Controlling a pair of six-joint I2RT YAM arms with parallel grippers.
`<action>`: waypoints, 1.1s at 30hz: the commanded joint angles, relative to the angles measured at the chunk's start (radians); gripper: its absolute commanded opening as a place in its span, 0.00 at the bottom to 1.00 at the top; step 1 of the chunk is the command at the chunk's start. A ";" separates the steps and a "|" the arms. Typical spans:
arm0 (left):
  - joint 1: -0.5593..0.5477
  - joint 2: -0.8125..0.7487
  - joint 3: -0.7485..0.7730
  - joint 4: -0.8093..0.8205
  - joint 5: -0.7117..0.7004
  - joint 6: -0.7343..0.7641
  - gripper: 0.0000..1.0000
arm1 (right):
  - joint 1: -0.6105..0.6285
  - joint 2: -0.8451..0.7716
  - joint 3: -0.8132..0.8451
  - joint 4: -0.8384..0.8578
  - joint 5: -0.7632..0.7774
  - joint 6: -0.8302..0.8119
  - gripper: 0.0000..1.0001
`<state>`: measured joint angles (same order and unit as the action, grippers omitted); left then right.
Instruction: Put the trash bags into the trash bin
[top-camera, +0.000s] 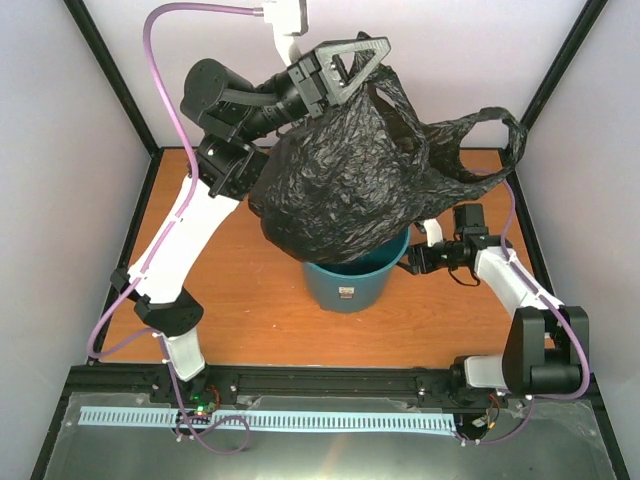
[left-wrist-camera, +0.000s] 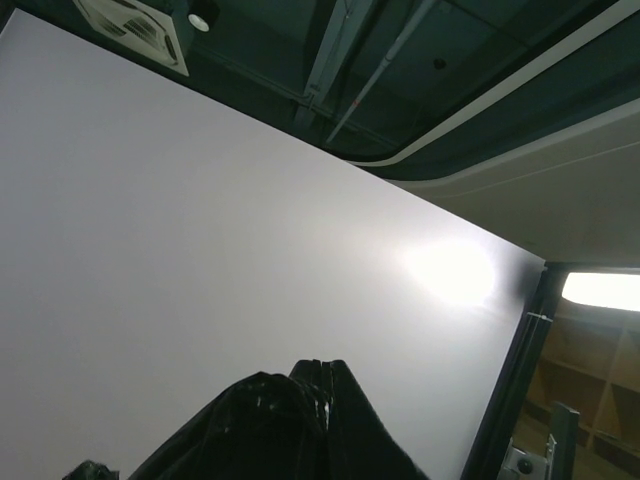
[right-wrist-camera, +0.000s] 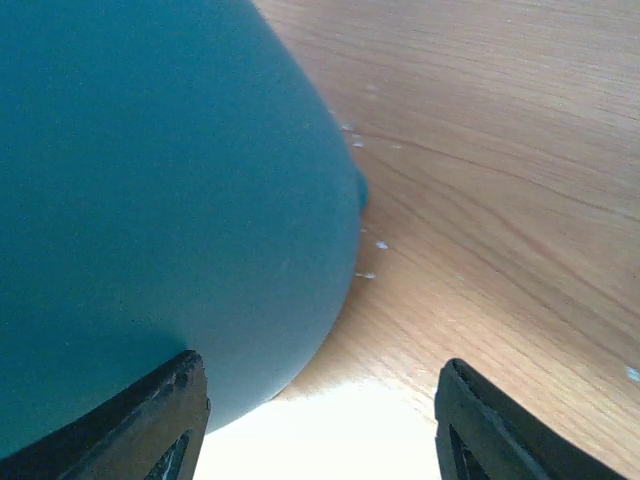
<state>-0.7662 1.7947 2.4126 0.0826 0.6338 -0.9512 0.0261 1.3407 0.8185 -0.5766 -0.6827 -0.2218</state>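
The black wrinkly trash bag hangs from my left gripper, which is raised high at the back and shut on the bag's top. The bag's lower end hangs above the teal trash bin at the table's middle. A loop handle sticks out to the right. In the left wrist view the shut fingertips pinch black film. My right gripper is open and empty, low beside the bin's right wall; the bin wall fills the left of the right wrist view, between my fingers.
The wooden table is walled by white panels and black frame posts. The left arm's purple cable loops up at the back left. A black rail runs along the near edge.
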 joint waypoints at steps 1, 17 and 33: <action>-0.010 0.025 0.035 0.045 0.015 -0.013 0.01 | 0.031 -0.043 0.027 -0.010 -0.108 -0.030 0.63; -0.011 -0.001 0.034 0.032 0.016 0.012 0.01 | -0.239 -0.210 0.179 -0.280 -0.209 -0.222 0.69; -0.011 -0.166 -0.160 -0.104 0.030 0.119 0.01 | -0.275 -0.388 0.581 -0.451 -0.237 -0.132 0.86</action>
<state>-0.7662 1.7073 2.2990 0.0368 0.6445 -0.8886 -0.2417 0.9466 1.3144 -0.9707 -0.9066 -0.4019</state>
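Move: The trash bag's free handle hangs about 38 cm above the right hand, some 6 cm to its right and 6 cm back. The trash bin stands beside the right hand, its middle 10 cm left and 1 cm ahead. From the left hand, which already holds the bag, the free handle lies about 13 cm right, level fore and aft and 20 cm lower; the bin lies 8 cm ahead, 2 cm left and 58 cm below. The right hand nudges the bin left, then rises some 25 cm towards the bag's free handle, opening wider. ##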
